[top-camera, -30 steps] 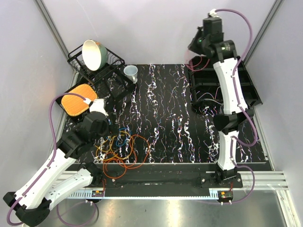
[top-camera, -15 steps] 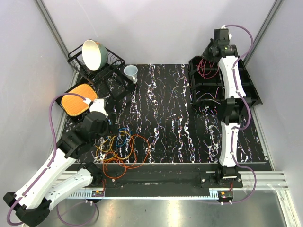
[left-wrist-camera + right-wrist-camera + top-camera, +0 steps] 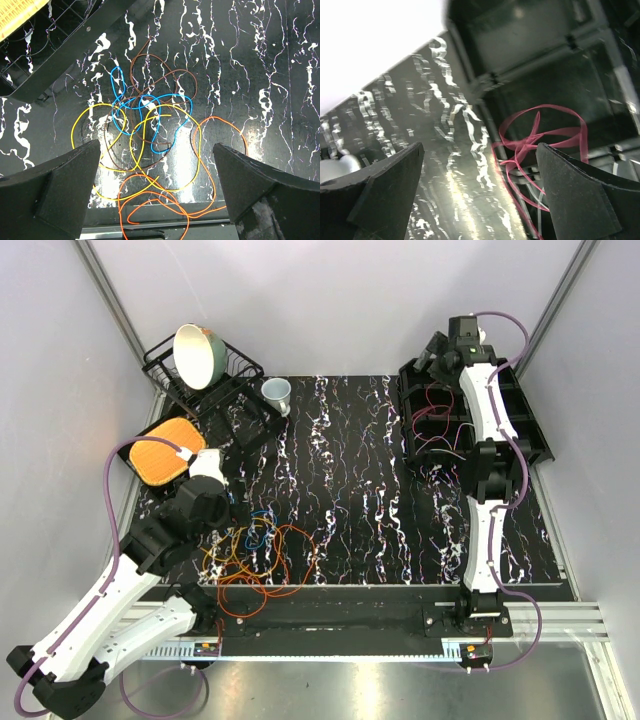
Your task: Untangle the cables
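A loose tangle of thin cables (image 3: 258,555) lies near the table's front left: orange (image 3: 220,150), yellow (image 3: 95,150), blue (image 3: 155,107) and brown (image 3: 160,70) loops crossing each other. My left gripper (image 3: 156,192) hangs open and empty above them, its fingers (image 3: 55,185) wide apart. My right gripper (image 3: 477,192) is open and empty, up at the back right above the black divided tray (image 3: 520,425). A red cable (image 3: 540,137) lies looped in a tray compartment, also seen from above (image 3: 440,400). A whitish cable (image 3: 440,445) lies in another compartment.
A black dish rack (image 3: 215,380) with a bowl (image 3: 198,353) stands at the back left, a small white cup (image 3: 277,393) beside it. An orange sponge-like pad (image 3: 165,450) sits in a black tray by the left arm. A metal rail runs along the front edge.
The right arm swung further out over the black tray; the red cable left its gripper and now lies in the tray. The left arm has not moved.
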### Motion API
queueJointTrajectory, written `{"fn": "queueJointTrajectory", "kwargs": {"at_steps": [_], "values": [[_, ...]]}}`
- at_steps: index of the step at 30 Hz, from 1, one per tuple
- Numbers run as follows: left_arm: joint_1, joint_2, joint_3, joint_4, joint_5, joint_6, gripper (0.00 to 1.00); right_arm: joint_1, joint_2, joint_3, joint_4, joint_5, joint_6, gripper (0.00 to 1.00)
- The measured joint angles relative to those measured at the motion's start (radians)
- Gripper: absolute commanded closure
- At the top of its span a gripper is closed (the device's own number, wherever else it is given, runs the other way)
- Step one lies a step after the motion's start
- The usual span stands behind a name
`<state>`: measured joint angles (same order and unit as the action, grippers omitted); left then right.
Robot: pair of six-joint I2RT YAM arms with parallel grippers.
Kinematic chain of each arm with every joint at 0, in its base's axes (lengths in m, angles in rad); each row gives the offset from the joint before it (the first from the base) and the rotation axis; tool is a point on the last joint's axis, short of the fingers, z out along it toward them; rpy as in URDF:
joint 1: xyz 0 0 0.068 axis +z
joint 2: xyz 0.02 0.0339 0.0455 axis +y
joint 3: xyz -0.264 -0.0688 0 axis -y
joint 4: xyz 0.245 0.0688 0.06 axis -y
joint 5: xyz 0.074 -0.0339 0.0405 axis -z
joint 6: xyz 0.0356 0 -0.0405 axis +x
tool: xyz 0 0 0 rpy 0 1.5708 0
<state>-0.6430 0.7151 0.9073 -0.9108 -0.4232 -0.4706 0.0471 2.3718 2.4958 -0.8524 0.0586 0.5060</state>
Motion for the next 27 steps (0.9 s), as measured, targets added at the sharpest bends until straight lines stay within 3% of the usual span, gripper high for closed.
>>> {"fn": "queueJointTrajectory", "kwargs": {"at_steps": [10,12,16,27], "values": [[0.000,0.000,0.000,0.000,0.000,0.000,0.01,-0.035,-0.011,-0.010,-0.019,0.083,0.011,0.00],[0.000,0.000,0.000,0.000,0.000,0.000,0.01,-0.037,0.006,0.053,-0.038,0.077,-0.005,0.00],[0.000,0.002,0.000,0.000,0.000,0.000,0.01,-0.037,0.110,0.332,-0.101,0.083,-0.032,0.00],[0.000,0.033,0.000,0.001,0.000,0.000,0.01,-0.037,0.017,-0.062,-0.138,0.163,-0.038,0.00]]}}
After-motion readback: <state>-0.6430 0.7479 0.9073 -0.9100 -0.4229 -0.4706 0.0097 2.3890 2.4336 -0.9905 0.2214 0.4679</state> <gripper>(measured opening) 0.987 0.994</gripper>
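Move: The pink cable lies loosely heaped in the left black bin, some 17 cm below the right hand, about 4 cm back and 2 cm to its right. The white cable is in the nearer end of that bin, roughly 13 cm back and 4 cm right of the hand; the second bin stands about 18 cm to the hand's right and 2 cm back. From the left hand, the pink cable lies roughly 37 cm ahead, 48 cm right and 18 cm lower. Rightward first, by about 4 cm with a slight dip, the empty right hand then bobs up over the bin and comes down and back towards the pink cable, ending some 5 cm lower, 5 cm farther right and 4 cm nearer its base. The wrist tips about 10 degrees further down and rolls its left side lower, fingers staying wide open. ##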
